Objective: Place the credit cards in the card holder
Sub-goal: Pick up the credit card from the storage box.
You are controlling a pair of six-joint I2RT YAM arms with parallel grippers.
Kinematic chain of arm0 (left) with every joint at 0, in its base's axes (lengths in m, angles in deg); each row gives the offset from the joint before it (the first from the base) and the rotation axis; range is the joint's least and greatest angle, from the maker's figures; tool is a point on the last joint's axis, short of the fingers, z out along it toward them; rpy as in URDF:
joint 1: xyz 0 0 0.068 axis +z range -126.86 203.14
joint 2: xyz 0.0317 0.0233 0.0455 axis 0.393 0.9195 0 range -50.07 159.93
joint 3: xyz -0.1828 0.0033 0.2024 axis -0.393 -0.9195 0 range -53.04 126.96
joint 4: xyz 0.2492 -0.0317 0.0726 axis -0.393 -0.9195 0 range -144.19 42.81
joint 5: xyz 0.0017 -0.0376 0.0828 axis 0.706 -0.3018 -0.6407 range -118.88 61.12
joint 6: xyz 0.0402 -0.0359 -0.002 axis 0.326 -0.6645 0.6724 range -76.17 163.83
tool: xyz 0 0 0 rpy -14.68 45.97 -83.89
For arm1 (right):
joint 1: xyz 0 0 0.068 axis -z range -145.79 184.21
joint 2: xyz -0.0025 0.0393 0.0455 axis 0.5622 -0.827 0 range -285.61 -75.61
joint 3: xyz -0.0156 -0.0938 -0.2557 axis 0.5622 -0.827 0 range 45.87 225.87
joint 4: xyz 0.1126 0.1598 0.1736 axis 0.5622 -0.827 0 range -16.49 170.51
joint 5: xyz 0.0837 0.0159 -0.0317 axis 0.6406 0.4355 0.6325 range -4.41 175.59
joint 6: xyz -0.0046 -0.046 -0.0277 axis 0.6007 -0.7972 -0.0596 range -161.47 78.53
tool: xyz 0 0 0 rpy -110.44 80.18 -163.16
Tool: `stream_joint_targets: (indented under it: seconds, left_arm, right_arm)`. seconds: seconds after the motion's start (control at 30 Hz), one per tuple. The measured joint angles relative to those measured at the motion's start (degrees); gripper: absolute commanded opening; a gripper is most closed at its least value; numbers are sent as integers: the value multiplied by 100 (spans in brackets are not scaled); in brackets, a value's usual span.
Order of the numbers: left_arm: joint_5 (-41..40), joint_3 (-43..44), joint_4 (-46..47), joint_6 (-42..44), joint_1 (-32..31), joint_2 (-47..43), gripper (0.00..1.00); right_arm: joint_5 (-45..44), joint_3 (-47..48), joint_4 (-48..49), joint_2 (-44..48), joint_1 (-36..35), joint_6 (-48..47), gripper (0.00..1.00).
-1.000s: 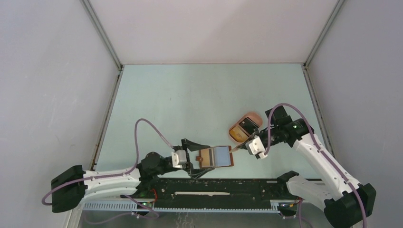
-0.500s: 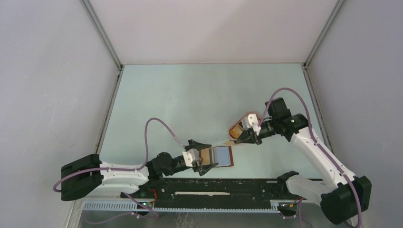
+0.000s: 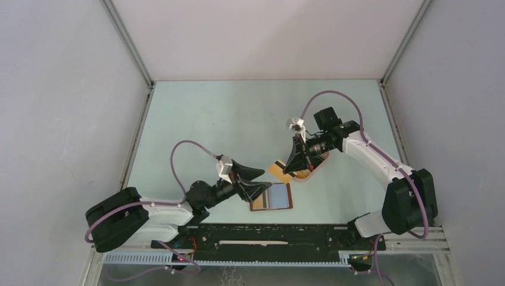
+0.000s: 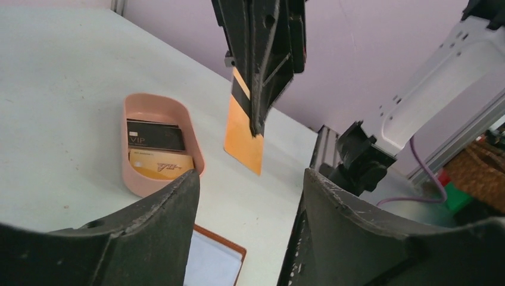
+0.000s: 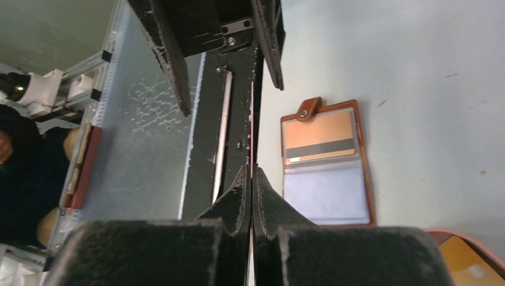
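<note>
The card holder (image 3: 287,205) lies open on the table near the front edge, a light blue card (image 5: 324,193) in its lower pocket and a tan striped card (image 5: 318,143) in the upper one. My right gripper (image 3: 293,164) hangs just behind it, shut on an orange card (image 4: 243,138) that points left and shows edge-on between its fingers (image 5: 262,193). My left gripper (image 3: 253,180) is raised and tilted over the holder's left part, open with nothing between its fingers (image 4: 149,232). A black card (image 4: 153,136) and a gold card (image 4: 161,165) lie in the pink tray (image 4: 198,156).
The pink oval tray (image 3: 314,171) sits right of the held card, mostly hidden under the right arm in the top view. The black rail (image 3: 268,233) of the arm bases runs close in front of the card holder (image 5: 364,164). Grey walls enclose the table.
My right gripper carried the orange card up and back from the holder's right edge, turning its flat face up. My left gripper moved back from the holder's left side, and its jaws narrowed slightly.
</note>
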Motion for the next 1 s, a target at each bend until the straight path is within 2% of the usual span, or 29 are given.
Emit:
stream_joint_targets:
  seconds: [0.1, 0.27, 0.4, 0.6, 0.7, 0.73, 0.77, 0.83, 0.87, 1.0]
  left_arm:
    - [151, 131, 116, -514, 201, 225, 64]
    - [426, 420, 313, -1169, 382, 463, 50]
    - [562, 518, 435, -1447, 435, 621, 33]
    - [710, 542, 605, -1692, 492, 951, 32]
    - [774, 542, 721, -1790, 507, 1093, 27]
    - [796, 542, 739, -1818, 509, 1130, 23]
    - [820, 542, 754, -1845, 511, 1165, 14]
    - [859, 544, 793, -1930, 518, 1241, 2]
    - [876, 546, 800, -1956, 527, 1274, 0]
    - [1016, 551, 817, -2046, 621, 1322, 0]
  right_arm:
    - [63, 24, -57, -76, -74, 118, 0]
    - [133, 26, -85, -96, -142, 271, 0]
    - [188, 26, -79, -192, -146, 400, 0]
    - [271, 26, -76, -275, -153, 538, 0]
    - [302, 26, -66, -275, -153, 573, 0]
    - [306, 26, -57, -275, -153, 581, 0]
    - [321, 26, -50, -275, -153, 590, 0]
    - [341, 26, -44, -282, -153, 605, 1]
    - [345, 26, -44, -291, -153, 610, 8]
    - [317, 26, -50, -330, -170, 612, 43]
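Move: The orange credit card, held in the right fingers, has its middle some 5 cm to the right of the left hand's open fingers and about 3 cm ahead, nearly level in height. The card holder lies about 12 cm below the left hand, 2 cm back and 2 cm right; the storage box is some 10 cm ahead, 15 cm right and 11 cm below. From the right hand, the left fingers are about 7 cm left and 2 cm back, roughly level. The left fingers close from wide open and pinch the near edge of the card, after a reach of about 2 cm right and 1 cm forward that rises some 2.5 cm and then sinks back, rolling some 15 degrees. The right hand offers the card about 1 cm back and 1 cm left, tipping 10 degrees, then begins to open its fingers at the very end. ##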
